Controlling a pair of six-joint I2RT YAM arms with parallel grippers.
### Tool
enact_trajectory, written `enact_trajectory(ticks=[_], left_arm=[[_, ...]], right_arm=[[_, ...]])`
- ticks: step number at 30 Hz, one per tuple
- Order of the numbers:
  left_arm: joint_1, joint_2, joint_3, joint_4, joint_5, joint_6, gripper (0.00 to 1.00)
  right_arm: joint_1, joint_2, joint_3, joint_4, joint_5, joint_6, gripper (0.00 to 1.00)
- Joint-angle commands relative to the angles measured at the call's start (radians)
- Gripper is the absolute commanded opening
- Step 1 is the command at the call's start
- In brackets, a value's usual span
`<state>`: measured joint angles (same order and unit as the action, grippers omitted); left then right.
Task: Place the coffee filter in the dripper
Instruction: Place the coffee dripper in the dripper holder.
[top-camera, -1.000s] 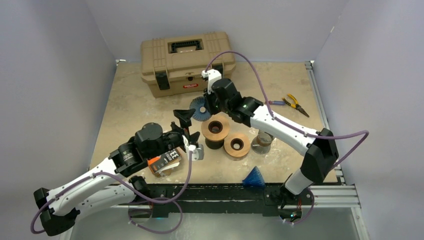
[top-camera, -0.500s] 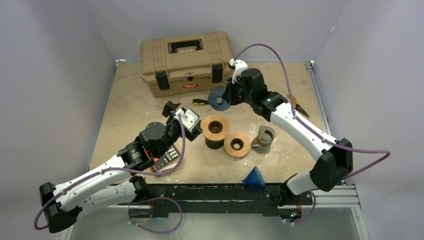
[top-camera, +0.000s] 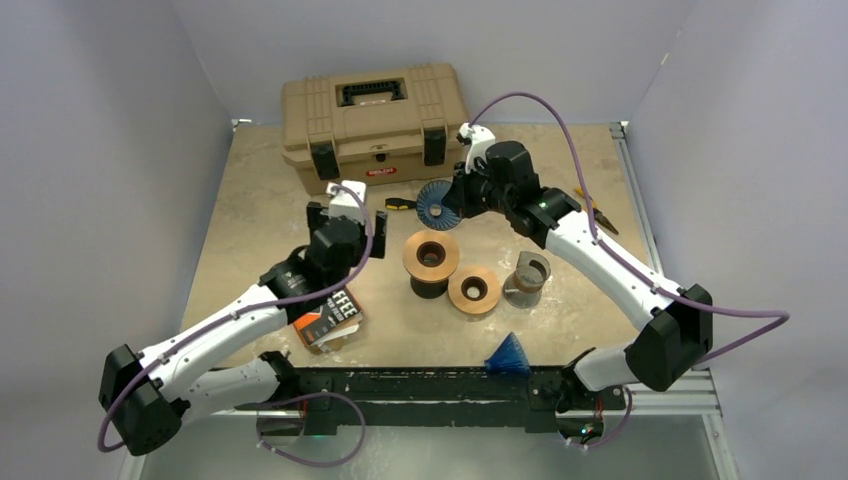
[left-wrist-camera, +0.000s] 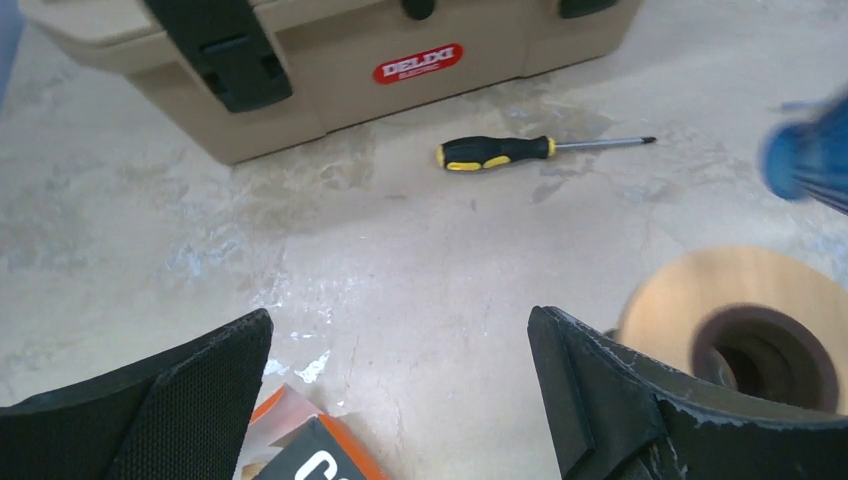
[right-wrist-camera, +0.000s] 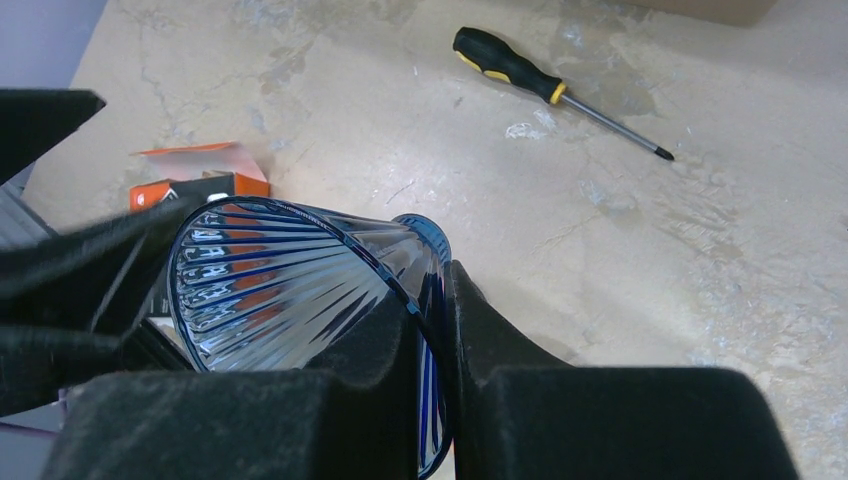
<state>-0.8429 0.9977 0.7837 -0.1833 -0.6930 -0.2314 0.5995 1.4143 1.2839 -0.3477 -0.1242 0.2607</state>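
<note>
My right gripper (top-camera: 450, 200) is shut on the rim of a blue ribbed cone, the coffee filter (top-camera: 435, 204), and holds it tilted in the air between the toolbox and the drippers. In the right wrist view its wall is pinched between the fingers (right-wrist-camera: 435, 300), and the filter's mouth (right-wrist-camera: 280, 290) faces left. A brown round dripper (top-camera: 431, 259) stands mid-table, a second dripper (top-camera: 474, 290) beside it. My left gripper (top-camera: 325, 212) hovers wide open left of them with nothing between the fingers (left-wrist-camera: 400, 345); the dripper (left-wrist-camera: 745, 300) shows at its right.
A tan toolbox (top-camera: 375, 125) stands at the back. A screwdriver (top-camera: 398, 203) lies before it. There are pliers (top-camera: 590, 208) at the right, a glass jar (top-camera: 527, 278) by the drippers, an orange-black box (top-camera: 330, 318) front left and another blue cone (top-camera: 508, 355) at the front edge.
The right arm carried the blue filter rightward and back from beside the left gripper. The left arm swung left and toward the toolbox, staying open.
</note>
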Motion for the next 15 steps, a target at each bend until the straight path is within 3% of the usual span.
enact_trajectory(ticks=[1,8,15], left_arm=[[0.157,0.022,0.037,-0.044,0.202,-0.191,1.0],[0.312,0.109,0.068,-0.081,0.444,-0.237,1.0],[0.347,0.162,0.069,-0.074,0.601,-0.284,1.0]], right_arm=[[-0.003,-0.043,0.001,-0.003,-0.028,0.003,0.0],[-0.004,-0.064,-0.025,0.001,-0.073,-0.008,0.0],[-0.004,-0.064,-0.031,-0.01,-0.164,-0.017,0.0]])
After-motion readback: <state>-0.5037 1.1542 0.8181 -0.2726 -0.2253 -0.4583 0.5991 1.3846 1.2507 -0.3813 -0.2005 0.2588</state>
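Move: The right hand already holds the blue dripper. Its goal, the wooden ring of the dripper holder, lies about 4 cm back, 3 cm to the left and 13 cm below this hand; a second wooden ring is some 6 cm back, 7 cm right and 23 cm down, and the screwdriver 13 cm ahead, 3 cm left and 25 cm down. From the empty left hand the holder's ring is about level ahead, 15 cm right and 10 cm below. Still pinching the dripper at its rim, the right hand eases back about 2 cm and sinks about 1 cm towards the holder's ring, its wrist turning barely 5 degrees counter-clockwise. Meanwhile the empty left hand, wide open, drops about 6 cm and reaches some 3 cm forward, drifting left and then partly back right, while its fingertips tip down roughly 20 degrees and its left side rolls lower. ##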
